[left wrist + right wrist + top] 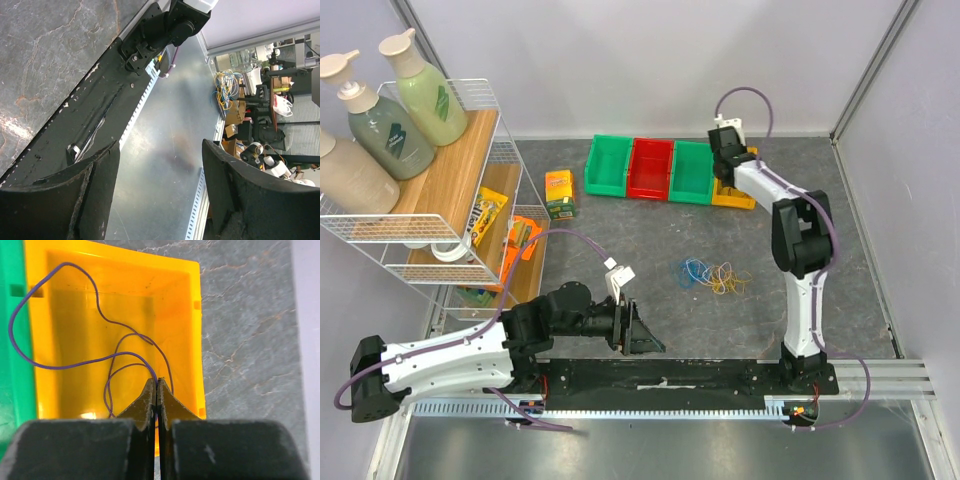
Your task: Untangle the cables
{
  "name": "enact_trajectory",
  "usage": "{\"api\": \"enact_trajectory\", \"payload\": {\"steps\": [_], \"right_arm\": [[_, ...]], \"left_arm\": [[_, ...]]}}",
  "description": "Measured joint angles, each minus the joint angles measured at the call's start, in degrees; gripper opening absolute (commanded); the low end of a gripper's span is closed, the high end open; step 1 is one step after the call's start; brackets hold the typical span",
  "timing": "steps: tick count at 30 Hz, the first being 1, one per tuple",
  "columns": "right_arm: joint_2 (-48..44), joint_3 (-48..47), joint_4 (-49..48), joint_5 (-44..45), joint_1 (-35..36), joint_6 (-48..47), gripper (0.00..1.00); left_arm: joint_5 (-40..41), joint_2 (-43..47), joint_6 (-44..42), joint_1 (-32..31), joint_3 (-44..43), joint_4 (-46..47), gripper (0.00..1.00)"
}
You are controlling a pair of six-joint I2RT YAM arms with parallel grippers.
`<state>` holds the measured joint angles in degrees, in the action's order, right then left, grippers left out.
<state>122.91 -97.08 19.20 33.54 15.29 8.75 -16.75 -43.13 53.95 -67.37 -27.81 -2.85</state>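
Observation:
A small tangle of thin curly cables [715, 275], blue and yellow, lies on the grey table mid-right. My right gripper [725, 172] hangs at the far side over the yellow bin [733, 197]. In the right wrist view it [157, 381] is shut on a purple cable [60, 367], which loops down into the yellow bin [197, 340]. My left gripper [642, 335] is raised near the table's front edge, well left of the tangle. In the left wrist view it [160, 147] is open with nothing between its fingers, facing the metal ledge beyond the table.
A green bin [608, 167], a red bin [650, 170] and another green bin [691, 172] line up left of the yellow one. A yellow box [560, 193] stands near a wire rack [450, 190] holding bottles and snacks at the left.

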Motion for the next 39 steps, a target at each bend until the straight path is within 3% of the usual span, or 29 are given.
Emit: {"api": "enact_trajectory", "payload": {"steps": [4,10,19,24,29,34,39], "right_arm": [[4.42,-3.37,0.04,10.10,3.63,-4.48,0.00],[5.07,-1.88,1.44,16.81,3.08,-5.11,0.00],[-0.15,6.32,1.88,12.33,1.68,-3.45,0.03],[-0.13,4.66,2.12,5.14,1.27,-3.37,0.29],[1.38,-1.57,2.71,-2.69,0.94,-2.36,0.42],[-0.22,-2.54,5.09,-5.07,0.92,-0.46,0.68],[-9.90,5.84,7.58,-5.86,0.87,4.02,0.77]], "left_arm": [[0.07,0.07,0.00,-0.02,0.00,0.00,0.72],[0.02,-1.57,-0.02,-0.02,-0.26,-0.04,0.72],[-0.07,-2.64,-0.02,-0.24,-0.74,0.02,0.72],[-0.26,-2.62,-0.02,-0.26,-0.74,0.00,0.72],[-0.15,-1.33,-0.02,-0.28,-0.74,-0.26,0.72],[0.13,0.11,-0.02,-0.48,-0.74,-0.33,0.73],[0.22,-1.05,-0.04,-0.57,-0.76,-0.50,0.73]]}}
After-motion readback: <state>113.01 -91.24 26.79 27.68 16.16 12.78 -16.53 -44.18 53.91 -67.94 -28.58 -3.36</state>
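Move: The right hand, shut on the purple cable, is over the near part of the orange bin, whose middle lies about 6 cm ahead, 3 cm left and 6 cm below. The neighbouring green bin's middle is equally far ahead and some 17 cm to the left; the blue and yellow cables lie roughly 27 cm back and 15 cm left. From the idle left hand the orange bin is about 56 cm ahead, 29 cm right and 16 cm lower. Back and to the right by about 4 cm each, sinking a little and rolling its left side down some 15 degrees, the right hand draws the purple cable's held part towards the bin's near side. Staying low, it swings forward and left again while rolling back and opening wide to let go, then backs off and rises about 4 cm with fingers still spreading. ##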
